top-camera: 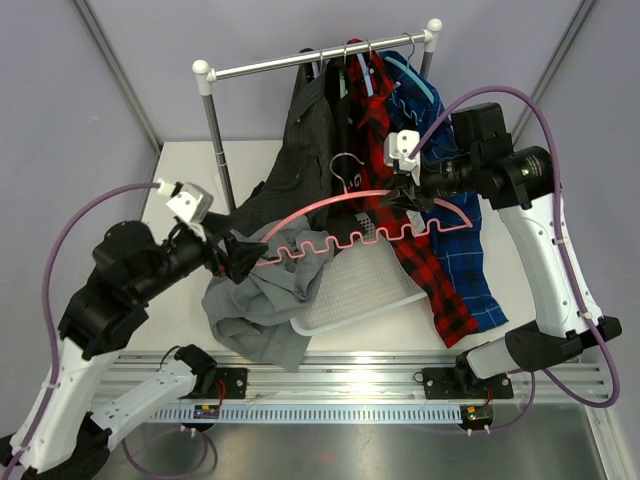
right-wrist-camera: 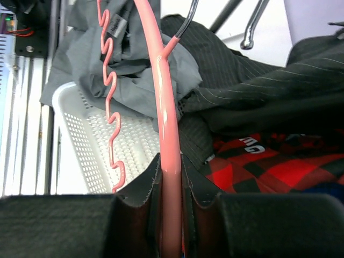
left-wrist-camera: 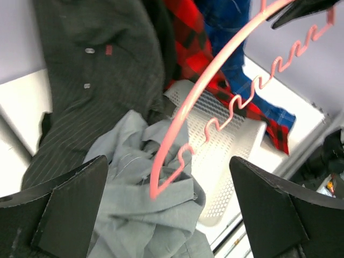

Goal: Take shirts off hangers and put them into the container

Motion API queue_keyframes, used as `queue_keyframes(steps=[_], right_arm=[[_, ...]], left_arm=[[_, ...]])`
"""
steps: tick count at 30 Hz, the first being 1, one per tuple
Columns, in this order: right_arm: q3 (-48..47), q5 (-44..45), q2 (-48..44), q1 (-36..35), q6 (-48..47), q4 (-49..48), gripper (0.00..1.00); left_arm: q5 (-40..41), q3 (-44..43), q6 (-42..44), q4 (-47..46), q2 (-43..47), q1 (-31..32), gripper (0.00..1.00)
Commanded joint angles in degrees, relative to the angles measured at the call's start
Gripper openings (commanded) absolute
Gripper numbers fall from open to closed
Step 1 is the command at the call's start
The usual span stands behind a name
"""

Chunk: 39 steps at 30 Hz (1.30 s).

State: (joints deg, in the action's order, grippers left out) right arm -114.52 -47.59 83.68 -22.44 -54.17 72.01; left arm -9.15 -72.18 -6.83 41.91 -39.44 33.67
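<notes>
My right gripper (top-camera: 402, 196) (right-wrist-camera: 172, 180) is shut on the upper arm of a pink hanger (top-camera: 340, 205) (right-wrist-camera: 161, 80), which hangs bare in the air over the white mesh container (top-camera: 365, 290) (right-wrist-camera: 88, 140). The grey shirt (top-camera: 255, 310) (left-wrist-camera: 134, 215) lies crumpled, partly over the container's left rim and partly on the table. Just above it, beside the pink hanger's left tip (left-wrist-camera: 156, 188), my left gripper (top-camera: 243, 258) (left-wrist-camera: 169, 209) stands wide open and holds nothing. On the rail hang the dark shirt (top-camera: 310, 125) (left-wrist-camera: 102, 80), the red plaid shirt (top-camera: 425, 265) and the blue plaid shirt (top-camera: 470, 255).
The white-and-steel rail (top-camera: 300, 63) stands across the back of the table, with its left post (top-camera: 215, 140) near my left arm. The plaid shirts' tails drape onto the table to the right of the container. A metal rail (top-camera: 340, 385) runs along the near edge.
</notes>
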Motion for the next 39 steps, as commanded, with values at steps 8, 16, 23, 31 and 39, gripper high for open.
queue_keyframes(steps=[8, 16, 23, 31, 39], right_arm=[[0.7, -11.99, -2.12, 0.02, -5.33, 1.47, 0.0], [4.56, -16.21, -3.0, 0.02, -8.93, 2.35, 0.0], [4.92, -16.83, -4.05, 0.02, -8.49, 1.03, 0.0], [5.97, -16.66, -3.96, 0.02, -6.91, -1.08, 0.0], [7.9, -15.07, -4.4, 0.02, -5.59, -3.1, 0.0]], left_arm=[[-21.08, -2.79, 4.11, -5.26, -9.51, -0.27, 0.99], [-29.69, 0.55, 0.42, -9.03, -9.07, -1.33, 0.7], [-37.42, 0.64, -0.11, -6.05, -11.18, -2.2, 0.61], [-40.25, 3.19, -3.71, -9.04, -10.66, -2.65, 0.43], [-41.57, 5.03, -4.33, -10.27, -9.43, -2.82, 0.02]])
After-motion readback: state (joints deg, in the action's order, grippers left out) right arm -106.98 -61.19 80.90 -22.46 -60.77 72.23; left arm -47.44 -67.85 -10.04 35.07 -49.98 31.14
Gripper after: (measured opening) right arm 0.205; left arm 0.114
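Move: The pink hanger, empty and still pinched at its upper bar by the right hand, has its left end about 3 cm right of the left fingers, 2 cm ahead and a touch lower. From the right hand that end lies some 25 cm left and 8 cm back. Below the left hand by roughly 33 cm are the grey shirt, 7 cm ahead and about 1 cm right, and the container, 10 cm ahead and 20 cm right. The wide-open left hand sweeps about 8 cm right, easing forward only briefly before drawing back some 4 cm and sinking about 3 cm, while it turns about 35 degrees clockwise, tips down a little and closes its fingers on the hanger's arm near the left end. Meanwhile the right hand keeps its pinch on the hanger's upper bar and draws it back some 4 cm, turning about 15 degrees counter-clockwise so that the left end swings back towards the base. ##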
